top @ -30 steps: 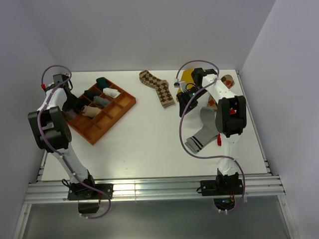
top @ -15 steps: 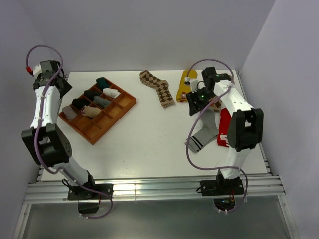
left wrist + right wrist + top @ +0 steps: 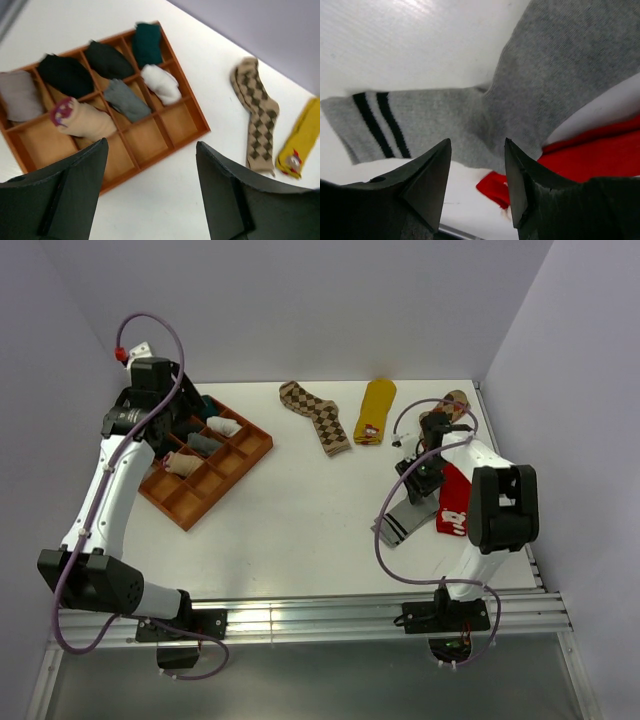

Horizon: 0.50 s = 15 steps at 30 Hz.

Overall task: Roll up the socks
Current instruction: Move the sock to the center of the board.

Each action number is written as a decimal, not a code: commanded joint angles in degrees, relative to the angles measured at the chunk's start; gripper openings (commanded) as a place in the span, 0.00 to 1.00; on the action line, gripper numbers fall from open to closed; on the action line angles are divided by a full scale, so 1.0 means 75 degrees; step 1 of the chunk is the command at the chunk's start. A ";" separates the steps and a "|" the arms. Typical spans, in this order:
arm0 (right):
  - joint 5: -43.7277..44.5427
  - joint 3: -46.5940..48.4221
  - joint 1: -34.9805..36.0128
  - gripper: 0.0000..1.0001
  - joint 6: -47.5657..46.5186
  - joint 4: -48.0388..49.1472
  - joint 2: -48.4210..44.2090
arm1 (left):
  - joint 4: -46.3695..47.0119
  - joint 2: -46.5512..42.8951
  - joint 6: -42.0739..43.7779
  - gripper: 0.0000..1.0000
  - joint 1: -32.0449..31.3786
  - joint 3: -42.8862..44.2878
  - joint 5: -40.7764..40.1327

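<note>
A grey sock with black stripes (image 3: pixel 402 521) (image 3: pixel 520 95) lies flat at the right of the table, beside a red sock (image 3: pixel 455 502) (image 3: pixel 592 152). My right gripper (image 3: pixel 416 474) (image 3: pixel 477 145) hangs open just above the grey sock, holding nothing. A brown argyle sock (image 3: pixel 320 417) (image 3: pixel 258 117) and a mustard yellow sock (image 3: pixel 375 410) (image 3: pixel 301 139) lie at the back. A second argyle sock (image 3: pixel 458 400) peeks out behind the right arm. My left gripper (image 3: pixel 172 415) (image 3: pixel 151 145) is open and empty, high over the orange tray (image 3: pixel 258 448) (image 3: pixel 186 111).
The tray holds several rolled socks, among them a taupe roll with a red cuff (image 3: pixel 80 119), a grey one (image 3: pixel 125 99) and a white one (image 3: pixel 161 84). Its near compartments show bare wood. Walls close in the table on the left, back and right.
My right gripper has come from the back by the yellow sock toward the front, down over the grey sock. My left arm has swung up and right, over the tray.
</note>
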 commanded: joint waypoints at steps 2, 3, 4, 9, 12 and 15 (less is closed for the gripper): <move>0.0493 -0.0012 0.0213 0.54 -0.0111 0.0599 0.0390 | 0.0416 -0.0471 0.0034 0.77 -0.0319 -0.0220 0.0590; 0.0540 -0.0059 0.0272 0.54 -0.0123 0.0634 0.0541 | 0.0427 -0.0541 0.0045 0.77 -0.0366 -0.0221 0.0649; 0.0575 -0.0094 0.0423 0.55 -0.0088 0.0646 0.0624 | 0.0428 -0.0577 0.0069 0.77 -0.0413 -0.0244 0.0707; 0.0774 -0.0130 0.1173 0.55 0.0018 0.0588 0.1070 | 0.0439 -0.0892 0.0069 0.77 -0.0718 -0.0384 0.0919; 0.0787 0.0255 0.1747 0.55 0.0263 0.0460 0.1339 | 0.0416 -0.1022 0.0057 0.77 -0.0776 -0.0478 0.0919; 0.0389 0.1285 0.2111 0.55 0.0684 -0.0020 0.1924 | 0.0404 -0.1139 0.0045 0.77 -0.0812 -0.0595 0.0954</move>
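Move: The grey sock lies right under the right hand, its middle roughly 1 cm ahead, 1 cm left and 3 cm below. From that hand the red sock is level, about 8 cm right; the yellow sock some 21 cm ahead and 9 cm left; the board's center roughly 24 cm left and 3 cm ahead. From the left hand, high up, the grey sock lies about 44 cm right, 11 cm back and 29 cm down. The grey sock's bend is met by the right fingertips, which come down about 3 cm with the fingers staying half open, then drag it left towards the board's center, the hand going some 5 cm and turning about 10 degrees counter-clockwise. Touching nothing, the open left hand moves about 5 cm right and 3 cm back, rising slightly and turning clockwise. ##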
